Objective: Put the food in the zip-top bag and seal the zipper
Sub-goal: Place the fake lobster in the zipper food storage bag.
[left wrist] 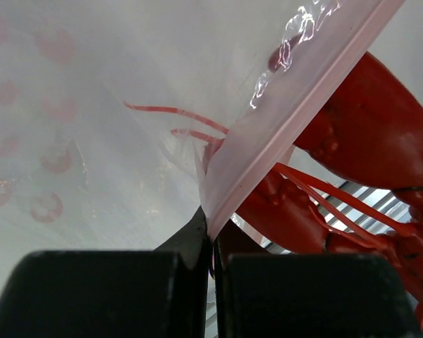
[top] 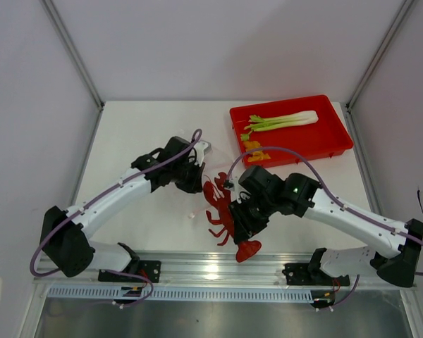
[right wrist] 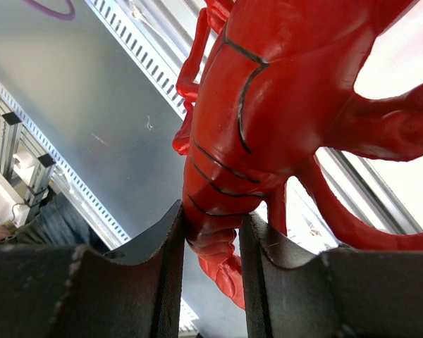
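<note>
My left gripper (left wrist: 213, 243) is shut on the pinkish zipper strip (left wrist: 296, 120) at the mouth of the clear bag (left wrist: 92, 105) and holds it up; in the top view it (top: 196, 183) sits mid-table. My right gripper (right wrist: 211, 232) is shut on the tail of the dark red spiky piece, a toy lobster (right wrist: 282, 91), holding it (top: 222, 211) just below the left gripper. Its thin feelers show through the plastic at the bag's mouth; its body (left wrist: 352, 127) is outside. The green-white stalk (top: 285, 121) and the yellow-orange pieces (top: 252, 146) lie in the tray.
The red tray (top: 324, 144) stands at the back right of the white table. A metal rail (top: 197, 267) runs along the near edge by the arm bases. Grey walls close in the table on three sides.
</note>
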Tool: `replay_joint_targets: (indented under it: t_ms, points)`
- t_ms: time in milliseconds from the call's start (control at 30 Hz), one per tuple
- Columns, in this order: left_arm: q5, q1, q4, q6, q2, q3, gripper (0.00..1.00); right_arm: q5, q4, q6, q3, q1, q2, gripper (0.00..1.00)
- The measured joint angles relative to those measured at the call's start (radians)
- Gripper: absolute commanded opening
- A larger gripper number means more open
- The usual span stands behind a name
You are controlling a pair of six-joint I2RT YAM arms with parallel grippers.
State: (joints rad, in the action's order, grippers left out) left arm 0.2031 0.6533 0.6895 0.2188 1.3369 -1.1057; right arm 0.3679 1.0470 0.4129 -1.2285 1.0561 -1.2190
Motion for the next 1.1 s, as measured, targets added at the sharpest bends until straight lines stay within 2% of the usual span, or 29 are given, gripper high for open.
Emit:
replay_joint_targets:
  t_ms: [233,600,833,1100]
  points:
    - [-0.019,0.027,-0.009,0.003,-0.023,0.03,0.01,0.045,0.026,-0.037,-0.018,-0.093,-0.047,0.0]
    - [-0.045,0.095,-0.028,0.042,-0.049,0.039,0.01,0.091,0.057,-0.048,-0.158,-0.213,-0.156,0.0]
    - [-0.048,0.121,-0.029,0.056,-0.1,0.04,0.01,0.117,0.072,-0.048,-0.159,-0.236,-0.187,0.0]
    - [-0.047,0.137,-0.028,0.067,-0.136,0.04,0.01,0.119,0.092,-0.051,-0.182,-0.206,-0.235,0.0]
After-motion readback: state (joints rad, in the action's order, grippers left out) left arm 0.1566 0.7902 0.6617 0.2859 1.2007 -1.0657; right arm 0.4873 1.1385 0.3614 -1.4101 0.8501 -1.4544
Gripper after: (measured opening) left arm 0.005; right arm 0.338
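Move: From the right gripper, which already holds the fake lobster by its tail, the bag's mouth lies about 17 cm ahead, 7 cm to the left and some 4 cm lower. The orange food in the tray lies beyond, about 35 cm ahead, 6 cm right and 18 cm down. From the left gripper, already pinching the bag's lip, the lobster's middle is roughly 10 cm back, 6 cm right and 3 cm up. Feed the lobster claws-first into the bag's mouth: push the right gripper about 6 cm forward, turning slightly clockwise, then hold it nearly there with its grip on the tail kept. Meanwhile draw the left gripper back some 4 cm and a little right, still pinching the lip, and lift it about 3 cm late on to bring the mouth over the claws. ##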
